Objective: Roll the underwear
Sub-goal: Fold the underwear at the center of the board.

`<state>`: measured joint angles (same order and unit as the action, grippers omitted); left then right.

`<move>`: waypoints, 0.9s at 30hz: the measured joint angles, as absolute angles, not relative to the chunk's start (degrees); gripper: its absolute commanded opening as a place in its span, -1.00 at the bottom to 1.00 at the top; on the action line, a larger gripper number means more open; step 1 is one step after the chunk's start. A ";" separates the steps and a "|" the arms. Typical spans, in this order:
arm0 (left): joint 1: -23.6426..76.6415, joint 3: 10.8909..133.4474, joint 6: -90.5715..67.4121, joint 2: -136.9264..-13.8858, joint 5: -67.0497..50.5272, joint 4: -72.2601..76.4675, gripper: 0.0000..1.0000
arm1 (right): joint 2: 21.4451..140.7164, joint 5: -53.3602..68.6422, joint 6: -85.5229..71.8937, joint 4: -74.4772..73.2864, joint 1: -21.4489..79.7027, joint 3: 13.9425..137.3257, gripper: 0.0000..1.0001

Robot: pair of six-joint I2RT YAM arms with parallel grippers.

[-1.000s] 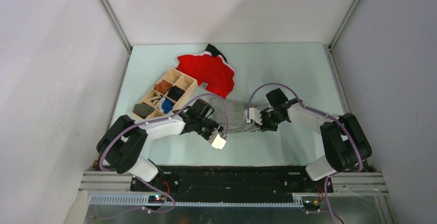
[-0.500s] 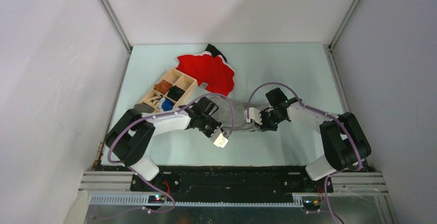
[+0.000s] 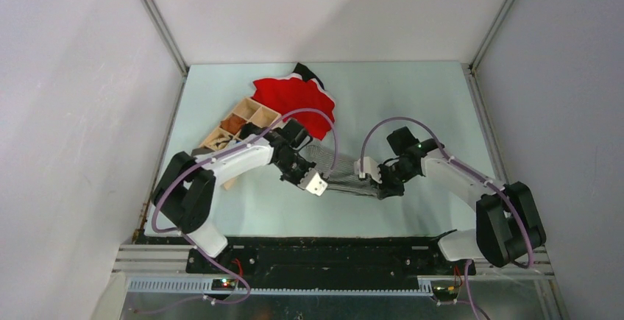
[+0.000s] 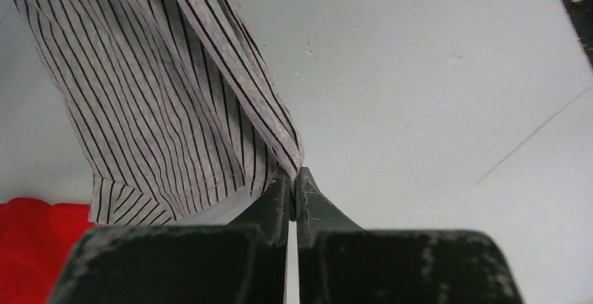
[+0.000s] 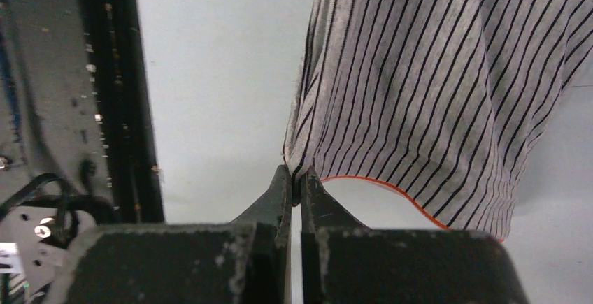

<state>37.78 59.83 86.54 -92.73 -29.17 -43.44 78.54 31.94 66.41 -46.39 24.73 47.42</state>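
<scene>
The underwear (image 3: pixel 340 179) is grey with fine dark stripes and hangs stretched between my two grippers near the table's front middle. My left gripper (image 3: pixel 318 181) is shut on its left edge. In the left wrist view the cloth (image 4: pixel 175 94) rises from the pinched tips (image 4: pixel 294 178). My right gripper (image 3: pixel 368 176) is shut on the opposite edge. The right wrist view has the striped cloth (image 5: pixel 419 87), with an orange hem, lifted off the table from the closed tips (image 5: pixel 297 178).
A bright red garment (image 3: pixel 298 103) with dark trim lies at the back left of centre. A wooden divided box (image 3: pixel 235 130) holding small dark items stands to its left, partly behind my left arm. The black base rail (image 3: pixel 331 254) runs along the near edge.
My left gripper closed on the underwear's left edge and moved back and up. My right gripper shifted slightly nearer and up. The cloth now hangs pulled taut between them.
</scene>
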 measured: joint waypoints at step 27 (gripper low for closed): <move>33.34 96.68 83.99 -117.30 -35.66 -74.30 -1.00 | 102.59 51.68 60.23 -73.49 9.28 69.89 -1.00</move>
<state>33.34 96.68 83.99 -117.30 -35.66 -74.30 102.59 51.68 60.23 -73.49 9.28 69.89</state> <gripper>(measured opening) 0.014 0.022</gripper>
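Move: My shut hands already hold the underwear's near edge at its two ends, a few centimetres off the table. From my left hand the far left corner, where the edge is to go, lies about 11 cm ahead, 2 cm left and 5 cm down; the red shirt is 23 cm ahead, 3 cm left, and the wooden box 12 cm ahead, 23 cm left. The far right corner lies some 10 cm straight ahead of my right hand and 5 cm lower. Keeping both grips, I raise the underwear's near edge about 3 cm and carry it forward over the cloth towards the far edge. My left hand leads, some 4 cm forward and a little right; my right hand first eases back 2 cm, then swings forward while rising. Both wrists tip so the fingertips swing back towards my base, the right by about 40 degrees with some clockwise turn. ##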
